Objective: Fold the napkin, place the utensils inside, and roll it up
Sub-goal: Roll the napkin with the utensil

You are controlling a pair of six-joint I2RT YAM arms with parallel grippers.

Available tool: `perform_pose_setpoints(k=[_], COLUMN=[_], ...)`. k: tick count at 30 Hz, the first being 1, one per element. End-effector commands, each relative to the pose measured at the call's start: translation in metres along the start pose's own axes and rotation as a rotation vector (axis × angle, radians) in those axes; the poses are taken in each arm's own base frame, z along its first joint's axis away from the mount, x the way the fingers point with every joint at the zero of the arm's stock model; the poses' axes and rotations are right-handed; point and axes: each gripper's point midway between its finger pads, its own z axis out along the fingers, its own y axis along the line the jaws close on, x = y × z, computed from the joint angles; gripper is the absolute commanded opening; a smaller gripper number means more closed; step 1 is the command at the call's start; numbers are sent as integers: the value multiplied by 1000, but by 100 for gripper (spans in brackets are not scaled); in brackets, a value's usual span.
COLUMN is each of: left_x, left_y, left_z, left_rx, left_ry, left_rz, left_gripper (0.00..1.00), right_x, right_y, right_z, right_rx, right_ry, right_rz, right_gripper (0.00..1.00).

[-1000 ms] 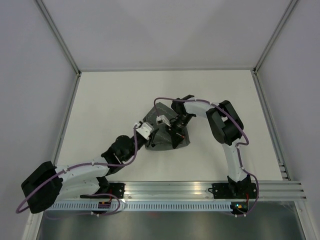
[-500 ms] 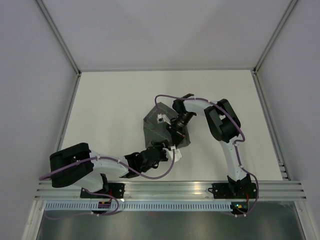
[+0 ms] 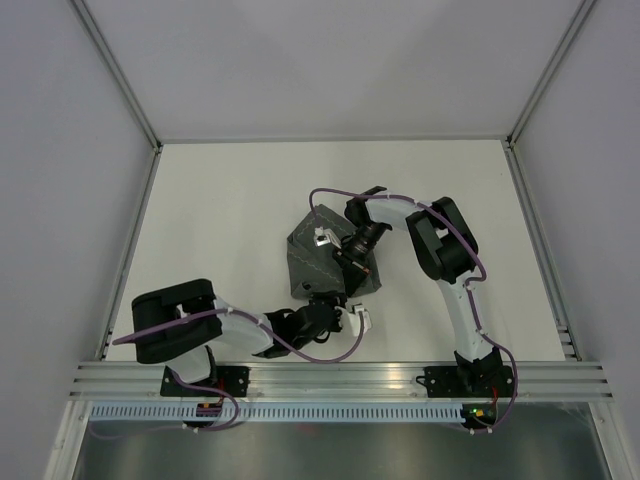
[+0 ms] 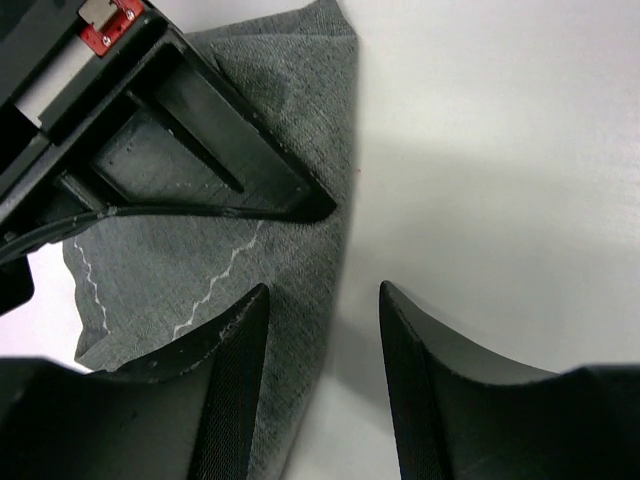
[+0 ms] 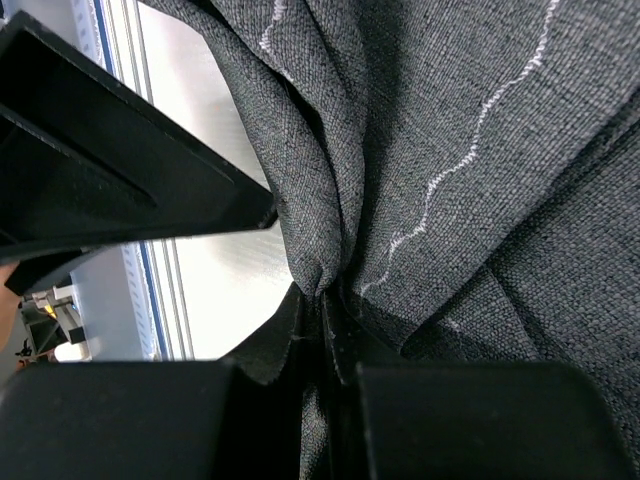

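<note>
The napkin [image 3: 312,256] is a dark grey cloth lying folded into a rough triangle at mid-table. My right gripper [image 3: 346,268] reaches down onto it and is shut on a bunched fold [image 5: 322,272], with the white stitch line running beside the pinch. My left gripper [image 3: 337,303] sits low at the napkin's near edge. Its jaws are open, and the cloth's edge [image 4: 305,300] lies flat between the fingers [image 4: 245,330], untouched by the right one. The right gripper's black body [image 4: 170,140] rests on the napkin [image 4: 200,260] just ahead. The utensils are out of view.
The white table [image 3: 220,210] is enclosed by pale walls with metal posts at the back corners. An aluminium rail [image 3: 340,378] carrying both arm bases runs along the near edge. The left arm [image 3: 180,330] lies folded low along that rail.
The left arm has swung from the napkin's left side round to its near edge, folding back toward the rail, and its jaws have widened. The right gripper keeps its pinch on the cloth.
</note>
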Motion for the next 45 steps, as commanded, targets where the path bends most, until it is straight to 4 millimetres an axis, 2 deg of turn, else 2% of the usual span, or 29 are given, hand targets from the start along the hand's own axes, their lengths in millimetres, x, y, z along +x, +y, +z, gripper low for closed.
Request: perform_pose_setpoints(k=[1,6,14,15,20,21,23,24,25,27,28,29,33,36,38,39,41,45], left_x=[-9,1,4,8,11,8,13,8,13,17,13,17,14,7,3,2,0,-3], left_y=[8,10,1,-1,-6,-6,-10,-10,-17,-21,-19,-23,-28,-30,-30,-30,-31,-32], left_z=[11,19,27,27,35,37,37,39,37,37,39,37,35,33,31,30,28,27], left_rx=[-18,-13,89,105,190,198,227,235,278,316,327,358,436,482,513,520,540,577], left_ry=[-20,12,52,72,109,107,127,119,142,168,166,188,197,184,165,163,149,132], left_rz=[4,-21,-45,-45,-88,-90,-89,-93,-96,-127,-137,-164,-241,-303,-347,-357,-391,-473], left_gripper=[54,53,42,36,19,12,8,7,5,2,2,2,2,2,2,2,2,2], right_x=[21,21,21,21,21,23,22,21,20,18,13,11,-10,-27,-37,-42,-50,-61], right_y=[-41,-41,-41,-40,-39,-39,-38,-37,-36,-36,-33,-31,-23,-15,-20,-16,-23,-24], right_z=[5,5,6,6,6,6,5,5,4,3,-3,-5,-26,-46,-62,-71,-91,-134], right_rx=[90,89,86,82,74,74,73,74,75,84,98,104,178,226,280,307,372,502], right_ry=[88,86,89,85,81,83,77,71,65,47,30,18,-55,-126,-181,-208,-274,-405], right_rz=[-54,-49,-45,-43,-36,-33,-33,-37,-29,-38,-54,-48,-108,-126,-126,-118,-113,-93], right_gripper=[0,0,1,0,1,0,0,1,3,14,20,33,51,55,57,57,59,60])
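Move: The near, partly rolled edge of the napkin lies about 3 cm ahead of my open left fingers, 2 cm to their right and 1 cm below. My right fingertips are some 3 cm ahead and 4 cm right of that hand, still pinching this edge. From my right hand, the napkin's near right corner is about 6 cm right and 1 cm ahead, and the napkin's middle some 9 cm ahead and 4 cm left. I slip my left hand about 3 cm forward and 2 cm right, sinking slightly, and pinch the near edge of the roll beside my right fingers, then tip my left fingers some 30 degrees steeper as I ease right. My right hand keeps its pinch until mine is shut, follows about 1 cm right, then opens and pulls away forward over the napkin, roughly 8 cm, rising 5 cm. ##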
